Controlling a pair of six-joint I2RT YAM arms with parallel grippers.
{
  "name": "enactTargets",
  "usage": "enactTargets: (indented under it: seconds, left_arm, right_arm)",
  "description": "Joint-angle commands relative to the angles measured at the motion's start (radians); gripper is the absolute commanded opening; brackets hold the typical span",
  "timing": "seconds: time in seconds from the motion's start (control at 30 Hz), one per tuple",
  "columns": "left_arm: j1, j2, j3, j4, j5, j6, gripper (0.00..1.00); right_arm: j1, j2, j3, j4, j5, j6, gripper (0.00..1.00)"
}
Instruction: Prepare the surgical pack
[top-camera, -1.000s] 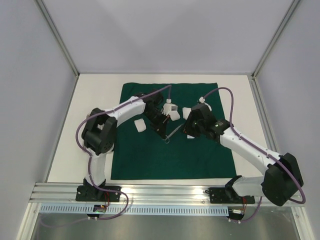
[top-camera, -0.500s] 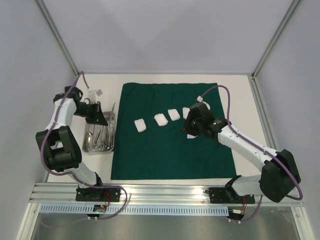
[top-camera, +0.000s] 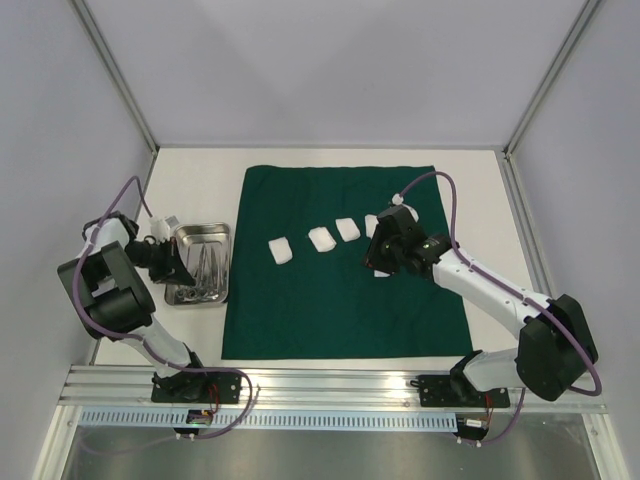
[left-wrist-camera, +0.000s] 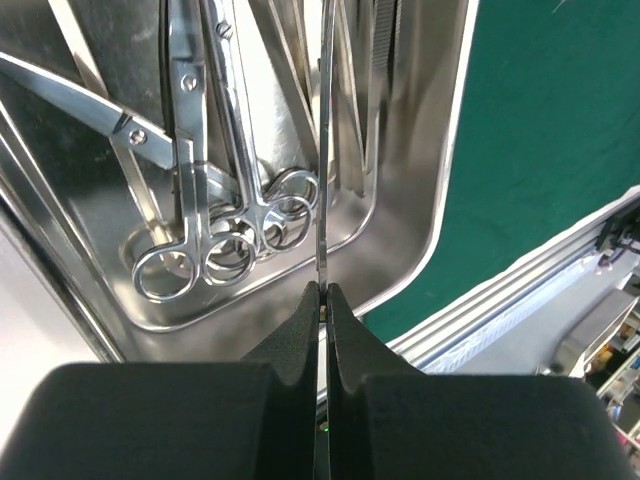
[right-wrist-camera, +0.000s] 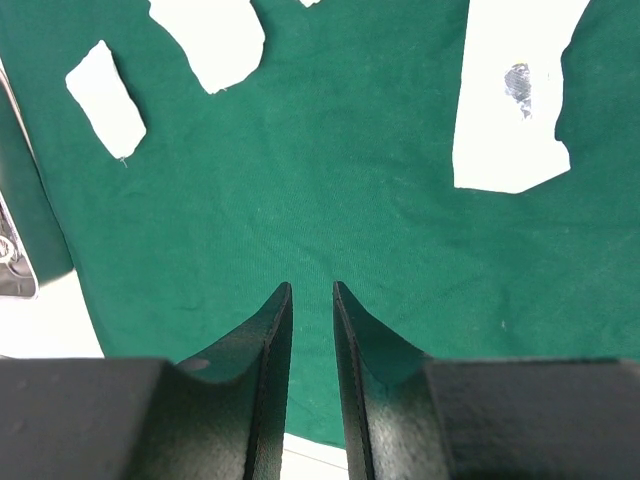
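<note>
The dark green cloth drape (top-camera: 340, 300) lies flat mid-table with several white gauze pads (top-camera: 322, 238) in a row on it. Left of it stands the steel tray (top-camera: 222, 232), holding scissors (left-wrist-camera: 200, 180) and other slim metal instruments. My left gripper (top-camera: 181, 267) is low over the tray's left part. In the left wrist view it (left-wrist-camera: 325, 292) is shut on a thin metal instrument (left-wrist-camera: 327, 150), seen edge-on and pointing along the tray. My right gripper (right-wrist-camera: 311, 288) hovers over bare drape (right-wrist-camera: 330, 200) with a narrow gap and nothing in it. Gauze pads (right-wrist-camera: 510, 90) lie ahead of it.
White tabletop (top-camera: 190, 175) surrounds the drape. Grey enclosure walls stand left, right and behind. The aluminium rail (top-camera: 330, 385) with both arm bases runs along the near edge. The tray's rim (left-wrist-camera: 440, 200) lies close to the drape's left edge (left-wrist-camera: 550, 150).
My left arm has swung from the middle of the drape to the tray at the left and is now low over it. The right arm has hardly moved.
</note>
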Motion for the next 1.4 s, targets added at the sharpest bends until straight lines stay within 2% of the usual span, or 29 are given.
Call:
enactTargets:
  seconds: [0.0,0.4,0.53,0.67,0.77,0.97,1.17,1.27,1.37]
  left_arm:
    - [0.032,-0.003,-0.009,0.032,-0.029,0.056,0.00]
    - [0.067,0.082,-0.018,0.078,-0.064,0.065,0.00]
    - [0.067,0.063,-0.025,0.078,-0.073,0.067,0.13]
    - [0.067,0.036,-0.020,0.070,-0.075,0.063,0.37]
    - [0.067,0.010,-0.015,0.067,-0.078,0.057,0.46]
    - [0.067,-0.061,0.017,0.040,-0.070,0.048,0.51]
    - [0.059,-0.138,0.057,0.014,-0.064,0.019,0.54]
    - [-0.002,-0.190,0.069,0.006,-0.058,-0.019,0.54]
    - [-0.127,-0.252,0.086,0.015,-0.062,-0.068,0.55]
  right_arm:
    - [-0.002,-0.009,0.032,0.001,0.004,-0.013,0.24]
    - [-0.002,-0.003,0.028,-0.005,0.012,-0.019,0.25]
    - [-0.002,-0.002,0.031,-0.020,0.030,-0.027,0.27]
    - [-0.010,0.000,0.034,-0.031,0.039,-0.039,0.33]
    - [-0.031,0.006,0.036,-0.046,0.044,-0.054,0.36]
    - [-0.135,0.041,0.031,-0.071,0.028,-0.130,0.41]
    - [-0.183,0.092,0.080,-0.071,0.042,-0.208,0.45]
    - [-0.209,0.141,0.138,-0.066,0.038,-0.248,0.45]
    - [-0.236,0.194,0.190,-0.046,0.024,-0.286,0.45]
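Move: The left hand holds the last scissors over the near part of the steel tray, whose middle is about 6 cm ahead, 3 cm right and some 7 cm below; the scissors already inside lie about 3 cm ahead and 4 cm right. From the empty right hand, the nearer white packet is some 8 cm ahead, 5 cm right and 10 cm below. The second packet stands about 9 cm right of it, the rightmost gauze 8 cm beyond it and 2 cm left. The left hand shifts about 2 cm left and sinks some 3 cm to lower the scissors it still holds into the tray, opens to about half to let go, then climbs about 6 cm off the tray with empty fingers, edging forward and tilting slightly. The right hand, waiting at first, swings about 7 cm to its right, then forward some 4 cm and slightly down towards the nearer white packet, its slightly open fingers widening and tilting about 10 degrees, without touching anything yet. ##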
